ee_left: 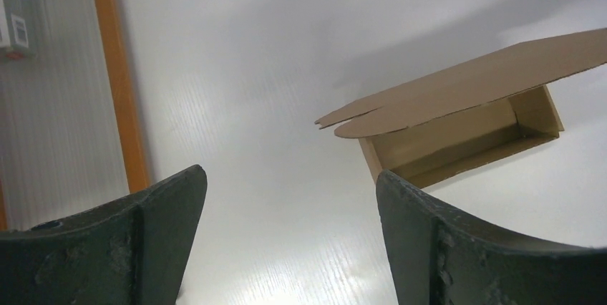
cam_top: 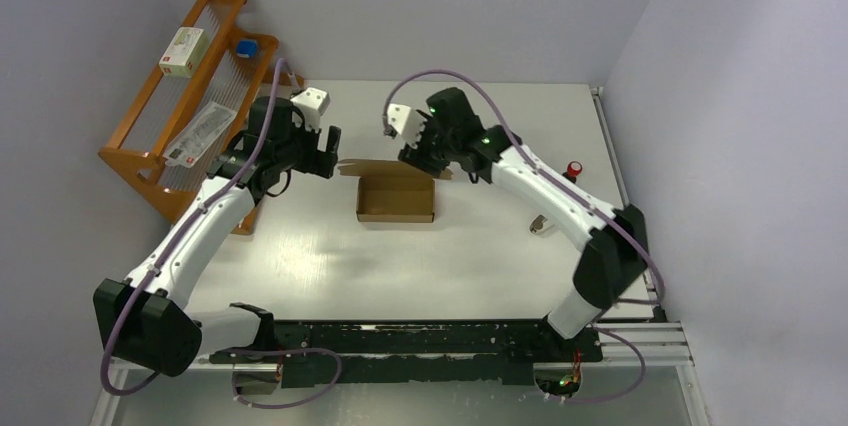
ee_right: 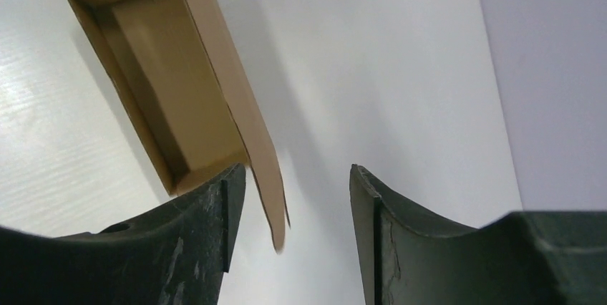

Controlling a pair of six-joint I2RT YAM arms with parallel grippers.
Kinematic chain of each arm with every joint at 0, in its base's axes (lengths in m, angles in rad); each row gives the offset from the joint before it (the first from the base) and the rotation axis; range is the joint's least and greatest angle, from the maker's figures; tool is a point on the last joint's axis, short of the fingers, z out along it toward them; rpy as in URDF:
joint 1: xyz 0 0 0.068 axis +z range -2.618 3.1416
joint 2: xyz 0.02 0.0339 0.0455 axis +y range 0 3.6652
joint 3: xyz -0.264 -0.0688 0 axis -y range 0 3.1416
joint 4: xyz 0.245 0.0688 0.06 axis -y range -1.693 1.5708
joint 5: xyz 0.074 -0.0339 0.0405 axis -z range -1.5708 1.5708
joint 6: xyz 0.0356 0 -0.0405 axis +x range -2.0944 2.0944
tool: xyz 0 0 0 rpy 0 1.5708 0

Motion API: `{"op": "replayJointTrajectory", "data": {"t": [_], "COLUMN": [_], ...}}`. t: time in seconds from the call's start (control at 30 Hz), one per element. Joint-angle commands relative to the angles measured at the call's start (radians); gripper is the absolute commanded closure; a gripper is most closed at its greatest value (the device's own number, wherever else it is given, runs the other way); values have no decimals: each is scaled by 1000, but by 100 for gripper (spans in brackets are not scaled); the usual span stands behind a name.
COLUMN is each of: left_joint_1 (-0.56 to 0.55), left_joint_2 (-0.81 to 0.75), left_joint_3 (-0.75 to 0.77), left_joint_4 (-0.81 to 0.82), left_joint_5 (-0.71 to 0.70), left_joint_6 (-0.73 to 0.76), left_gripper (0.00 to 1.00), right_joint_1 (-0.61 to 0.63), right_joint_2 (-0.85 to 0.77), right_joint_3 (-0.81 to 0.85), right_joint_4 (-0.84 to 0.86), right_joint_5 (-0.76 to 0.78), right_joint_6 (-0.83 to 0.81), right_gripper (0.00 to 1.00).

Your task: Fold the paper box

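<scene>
The paper box (cam_top: 396, 196) is brown cardboard, a small open rectangular tray on the white table with its lid flap standing up along the far side. My left gripper (cam_top: 327, 153) is open and empty just left of the flap's end. In the left wrist view the box (ee_left: 465, 137) lies ahead to the right, its lid slanting over it. My right gripper (cam_top: 425, 151) is open and empty at the flap's right end. In the right wrist view the box (ee_right: 172, 83) is at upper left and the lid's tip hangs between my fingers (ee_right: 215, 233), touching neither.
An orange wooden rack (cam_top: 190, 96) stands at the far left holding a small white box with a green and red label (cam_top: 185, 50) and a flat packet (cam_top: 200, 134). A small red-capped thing (cam_top: 575, 168) and a small pale object (cam_top: 540, 227) lie to the right.
</scene>
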Motion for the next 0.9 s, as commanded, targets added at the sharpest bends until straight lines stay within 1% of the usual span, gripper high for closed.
{"op": "replayJointTrajectory", "data": {"t": [0.0,0.1,0.2,0.27,0.37,0.5,0.57,0.63,0.73,0.87], "left_joint_1": [5,-8,-31,-49,-78,-84,-84,-85,-84,-84], "left_joint_2": [21,45,79,98,126,129,131,148,180,203], "left_joint_3": [41,48,62,54,43,20,25,38,59,71], "left_joint_4": [21,33,21,22,1,24,32,31,20,16], "left_joint_5": [120,140,142,151,99,85,78,84,91,100], "left_joint_6": [126,207,267,302,338,348,339,333,324,326], "left_gripper": [7,8,9,8,9,8,8,9,10,11], "right_joint_1": [-43,-82,-108,-112,-113,-113,-113,-113,-109,-99], "right_joint_2": [-136,-185,-192,-201,-228,-272,-300,-332,-383,-441], "right_joint_3": [-146,-217,-251,-280,-325,-377,-399,-399,-390,-432], "right_joint_4": [88,115,115,119,145,190,233,235,206,207], "right_joint_5": [54,18,43,27,-7,-31,29,60,18,-60], "right_joint_6": [45,50,53,33,8,-3,29,51,87,103], "right_gripper": [40,40,40,40,40,42,42,41,40,38]}}
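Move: The raised lid's left ear is about 4 cm ahead of my left hand, 6 cm to its right and 6 cm lower; the box body is some 3 cm ahead of that hand, 15 cm right and 18 cm down. From my right hand, the lid's right ear is roughly 2 cm ahead, 5 cm to the right and 6 cm below, and the box body about 2 cm ahead, 6 cm left and 17 cm down. I bring my left hand down about 5 cm and 4 cm right, closing on the lid's left ear with fingers wide, turning the wrist some 20 degrees clockwise and raising its left side. My right hand, still open, swings about 8 cm right to the outside of the right ear, easing back 3 cm as it dips, then rises again. ##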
